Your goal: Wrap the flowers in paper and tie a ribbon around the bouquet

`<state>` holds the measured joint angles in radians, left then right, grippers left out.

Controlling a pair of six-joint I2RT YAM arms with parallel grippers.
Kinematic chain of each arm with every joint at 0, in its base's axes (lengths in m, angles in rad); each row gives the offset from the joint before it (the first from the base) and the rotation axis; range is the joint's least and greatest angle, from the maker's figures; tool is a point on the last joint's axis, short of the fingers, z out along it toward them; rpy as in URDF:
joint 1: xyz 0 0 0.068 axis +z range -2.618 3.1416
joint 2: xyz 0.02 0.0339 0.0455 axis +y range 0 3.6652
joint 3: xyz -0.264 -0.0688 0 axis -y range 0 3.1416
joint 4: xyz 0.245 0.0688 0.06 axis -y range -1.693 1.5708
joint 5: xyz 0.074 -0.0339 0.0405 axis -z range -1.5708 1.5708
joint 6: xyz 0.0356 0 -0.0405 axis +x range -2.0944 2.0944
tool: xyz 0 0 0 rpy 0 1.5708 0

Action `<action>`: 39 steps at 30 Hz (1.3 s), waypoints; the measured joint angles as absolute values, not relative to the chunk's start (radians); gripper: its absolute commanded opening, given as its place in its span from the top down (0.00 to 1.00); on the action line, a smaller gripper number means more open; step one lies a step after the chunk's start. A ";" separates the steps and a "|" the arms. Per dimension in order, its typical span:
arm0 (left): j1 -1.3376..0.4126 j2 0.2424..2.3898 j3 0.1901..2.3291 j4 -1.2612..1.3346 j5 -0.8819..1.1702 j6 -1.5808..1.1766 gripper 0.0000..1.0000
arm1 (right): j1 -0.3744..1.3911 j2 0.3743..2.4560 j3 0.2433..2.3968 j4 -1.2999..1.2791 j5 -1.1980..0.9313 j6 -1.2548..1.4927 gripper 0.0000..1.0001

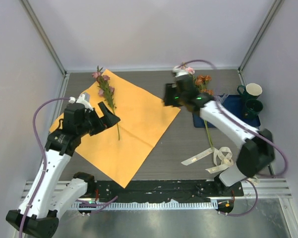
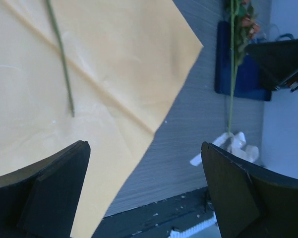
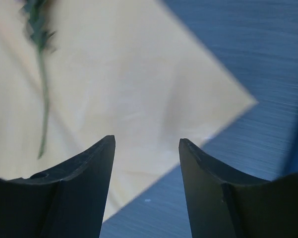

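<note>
The orange paper [image 1: 129,129] lies flat on the table, left of centre. One sprig of the flowers [image 1: 106,89], pink-bloomed and green-leaved, rests on its far corner, the thin stem [image 2: 62,59] running toward me. More of the flowers [image 1: 203,82], orange and pink, lie to the right by a blue tray. The cream ribbon [image 1: 219,156] curls on the table at the near right. My left gripper [image 1: 111,115] hovers open over the paper's left part, beside the stem's end, nothing between its jaws [image 2: 143,146]. My right gripper [image 1: 166,95], partly open and empty, moves fast above the paper's right corner [image 3: 146,141].
A blue tray [image 1: 228,110] with two green cups [image 1: 251,101] stands at the right wall. Grey walls enclose the table on three sides. A black rail [image 1: 158,189] runs along the near edge.
</note>
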<state>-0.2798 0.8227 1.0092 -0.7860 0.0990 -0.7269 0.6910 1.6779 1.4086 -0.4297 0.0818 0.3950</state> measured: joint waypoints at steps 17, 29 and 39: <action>-0.528 1.013 0.867 -0.467 0.329 -0.848 0.01 | 0.212 1.645 1.055 -0.432 0.233 0.181 0.66; -0.542 1.003 0.867 -0.452 0.307 -0.857 0.01 | 0.200 1.776 1.108 -0.357 0.304 0.099 0.66; -0.542 1.003 0.867 -0.453 0.307 -0.857 0.02 | 0.201 1.795 1.108 -0.310 0.353 0.054 0.65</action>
<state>-0.5415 1.0035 0.8673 -0.4526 0.3065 -0.8574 0.2008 1.7947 1.1080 -0.3103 0.3527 0.0536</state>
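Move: The crossing stems of the remaining pink and orange flowers lie about 28 cm to the right hand's right, 5 cm ahead and roughly 15 cm below. The orange blooms lie some 18 cm farther out along them. The blue tray's middle is about 15 cm right of that crossing and 2 cm farther out; the ribbon lies 28 cm nearer and 13 cm right of it. From the left hand the stem crossing is about 50 cm right, 17 cm ahead and 22 cm below. To the remaining stems the right hand swings quickly right, about 25 cm off the paper, then sinks to them at the tray's left side, easing slightly forward and farther right. It turns clockwise and rolls its left side down while the fingers narrow to about a third open, the right finger coming against the stems. The empty, wide-open left hand shifts some 12 cm right and a little down above the paper, turning clockwise, then holds still. ##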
